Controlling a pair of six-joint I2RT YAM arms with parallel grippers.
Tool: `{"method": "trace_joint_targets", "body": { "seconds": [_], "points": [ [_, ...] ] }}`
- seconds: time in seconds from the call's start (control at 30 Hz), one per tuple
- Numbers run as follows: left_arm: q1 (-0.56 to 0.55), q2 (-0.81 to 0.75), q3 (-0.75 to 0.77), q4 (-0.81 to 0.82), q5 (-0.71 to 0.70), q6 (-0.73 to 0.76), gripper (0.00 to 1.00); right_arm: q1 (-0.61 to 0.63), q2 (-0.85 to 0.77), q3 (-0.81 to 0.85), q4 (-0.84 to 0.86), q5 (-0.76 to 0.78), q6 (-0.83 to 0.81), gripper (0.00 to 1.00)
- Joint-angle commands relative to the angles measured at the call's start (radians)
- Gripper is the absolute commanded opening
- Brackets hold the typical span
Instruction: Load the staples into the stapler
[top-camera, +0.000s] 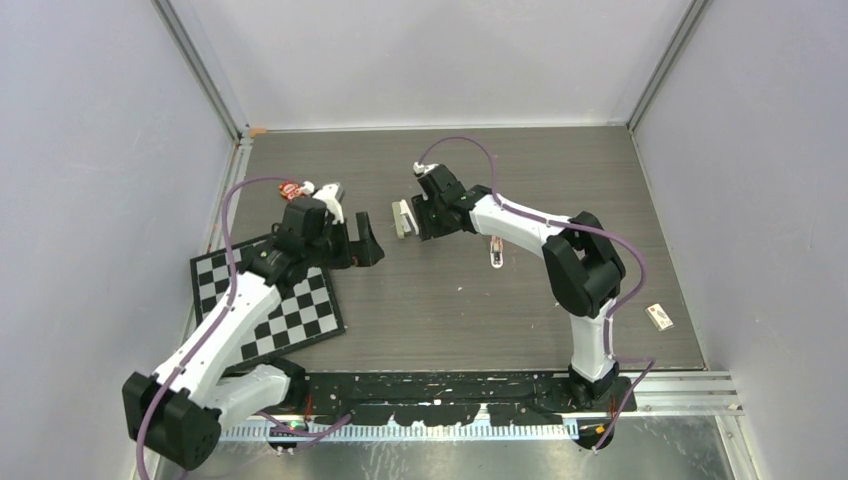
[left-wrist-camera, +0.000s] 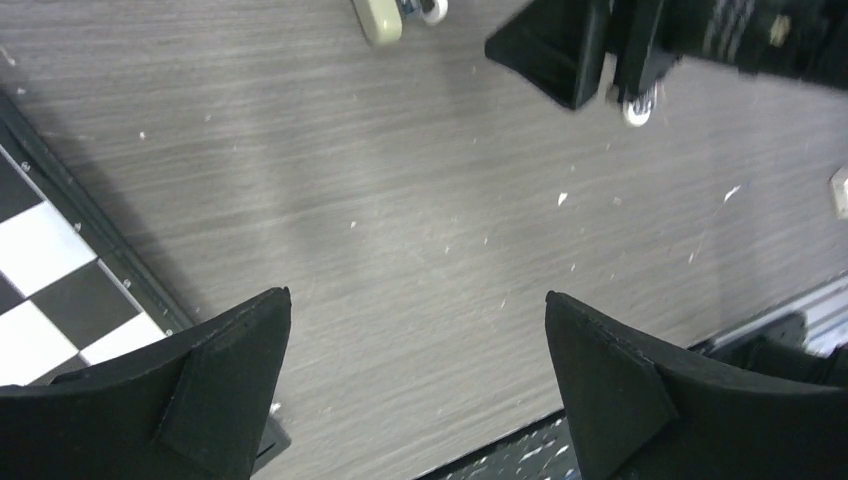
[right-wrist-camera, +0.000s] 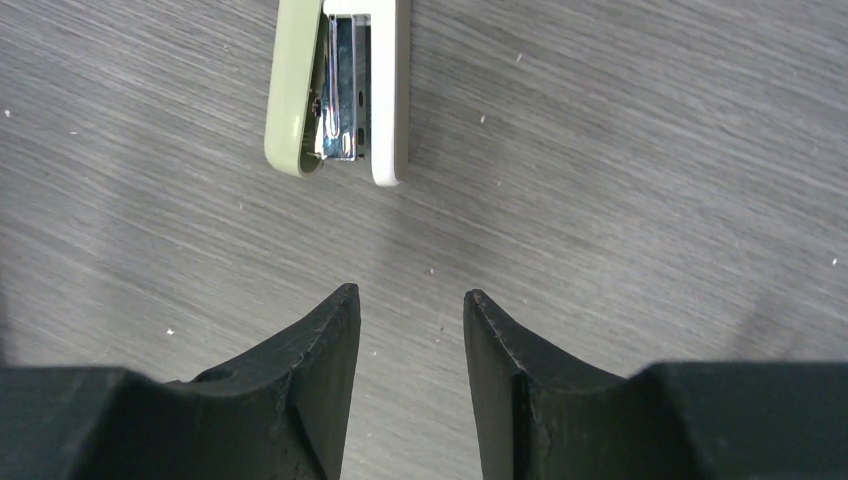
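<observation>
The stapler lies on its side on the grey wood table, pale green top and white base with bright metal between them. It rests between the two grippers, and its end shows at the top of the left wrist view. My left gripper stands wide open just left of it, with only bare table between the fingers. My right gripper sits just right of it, pointing at its end. Those jaws are narrowly apart with nothing between them. No loose staples show in any view.
A small pink stapler-like object lies under the right forearm. A chessboard lies under the left arm, with a red item behind it. A small white box sits near the right edge. Grey walls enclose the table.
</observation>
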Motion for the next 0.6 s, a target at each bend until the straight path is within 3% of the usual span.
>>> {"method": "trace_joint_targets", "body": {
  "seconds": [0.0,0.27,0.57],
  "points": [
    [0.007,-0.111,-0.06,-0.046,0.057,0.132,1.0,0.01,0.037,0.088,0.046,0.001,-0.071,0.47],
    [0.006,-0.238,-0.11,-0.034,-0.042,0.134,1.0,0.02,0.156,0.207,0.0,0.044,-0.113,0.45],
    [0.007,-0.291,-0.142,-0.004,-0.026,0.142,0.95,0.022,0.231,0.281,-0.016,0.056,-0.138,0.42]
  ]
}}
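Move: The green stapler, lying with its white arm on the right-hand side, is roughly 6 cm ahead of the right hand and 4 cm to its left, some 4 cm below the fingertips. The pink stapler sits about 16 cm to that hand's right and 1 cm nearer the base, and the red packet some 26 cm left of the green stapler and 7 cm beyond it. From the left hand, the green stapler is about 15 cm ahead, 6 cm right and 14 cm down. The right hand reaches about 5 cm forward and left while sinking some 3 cm, bringing its half-open fingers over the near end of the green stapler, at the tip of its white arm, with no touch visible yet. The left hand, fingers still wide open, backs off a further 4 cm or so towards its base and a little left, away from the green stapler, its fingertips tilting up by nearly 10 degrees. ##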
